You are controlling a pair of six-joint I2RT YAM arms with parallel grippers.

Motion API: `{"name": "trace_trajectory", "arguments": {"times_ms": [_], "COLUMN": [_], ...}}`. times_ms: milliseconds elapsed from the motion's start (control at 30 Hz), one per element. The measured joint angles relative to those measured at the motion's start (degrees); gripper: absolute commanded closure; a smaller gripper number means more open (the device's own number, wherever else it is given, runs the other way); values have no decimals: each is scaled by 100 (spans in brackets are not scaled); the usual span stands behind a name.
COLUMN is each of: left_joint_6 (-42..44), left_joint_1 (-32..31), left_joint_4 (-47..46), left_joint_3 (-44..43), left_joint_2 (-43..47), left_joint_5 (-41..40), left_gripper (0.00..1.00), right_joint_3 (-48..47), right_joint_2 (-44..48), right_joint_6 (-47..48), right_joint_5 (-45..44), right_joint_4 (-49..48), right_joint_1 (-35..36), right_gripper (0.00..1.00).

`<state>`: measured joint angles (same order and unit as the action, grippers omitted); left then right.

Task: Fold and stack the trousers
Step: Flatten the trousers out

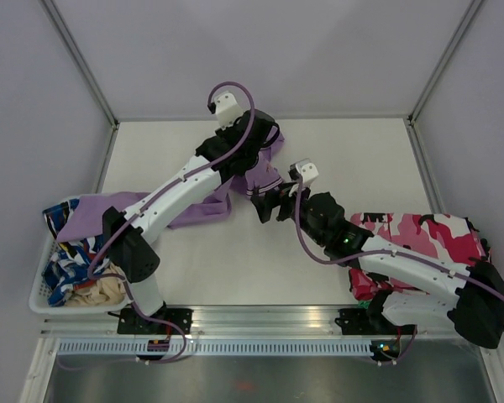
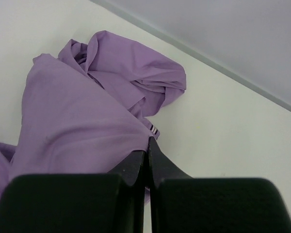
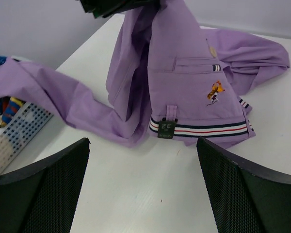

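The lilac trousers (image 1: 200,210) lie crumpled at the middle-back of the table, one leg trailing left over the basket. My left gripper (image 1: 256,158) is shut on the cloth near the waist and holds that part up; in the left wrist view the jaws (image 2: 147,148) are pinched on purple fabric (image 2: 82,121). My right gripper (image 1: 265,206) is open and empty, just short of the striped waistband (image 3: 199,129), with bare table between its fingers (image 3: 223,184). The right wrist view shows the back pocket, the size label and the raised fabric (image 3: 179,73).
A white basket (image 1: 39,290) at the left edge holds blue-and-white patterned clothing (image 1: 67,262); it also shows in the right wrist view (image 3: 14,133). A folded pink-white-black camouflage garment (image 1: 420,235) lies at the right, under my right arm. Walls enclose the table's back and sides.
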<state>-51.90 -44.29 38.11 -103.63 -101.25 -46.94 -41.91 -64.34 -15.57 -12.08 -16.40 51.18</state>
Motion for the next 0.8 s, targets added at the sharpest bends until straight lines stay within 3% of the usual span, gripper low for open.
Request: {"name": "trace_trajectory", "arguments": {"times_ms": [100,433,800], "left_joint_6": [-33,-334,-660], "left_joint_1": [87,560,929], "left_joint_4": [133,299,361], "left_joint_3": [0,87,448], "left_joint_2": [-39,-26,96], "left_joint_5": [33,393,911], "left_gripper": [98,98,98], "right_joint_3": [-138,-1272,-2081], "right_joint_2": [-549,-2024,-3344], "right_joint_6": [-39,-1058,-1211], "right_joint_5": [-737,-2844,-3759], "right_joint_4": [-339,173,448], "right_joint_1": [275,940,984], "right_gripper": [2,2,6]}}
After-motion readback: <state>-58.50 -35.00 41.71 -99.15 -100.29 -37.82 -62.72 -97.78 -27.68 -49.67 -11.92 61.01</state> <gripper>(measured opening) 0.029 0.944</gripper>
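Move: Hanging from the left hand's shut fingers, the trousers' striped waistband lies about 11 cm ahead of the right hand, 5 cm to its left and some 19 cm below. From the same hand, the trailing leg is on the table roughly 21 cm left and 2 cm ahead, and the bunched far end is about 23 cm ahead, straight out, both some 23 cm down. The waistband is about 5 cm back, 5 cm right and 24 cm below the left hand. Sinking about 8 cm while reaching some 6 cm forward and 5 cm left, the right hand closes in on the hanging striped waistband with its fingers wide open, turning roughly 30 degrees clockwise to point more squarely forward. The left hand keeps its pinch on the trousers and draws them left and down over the table, with a slight reach forward. ##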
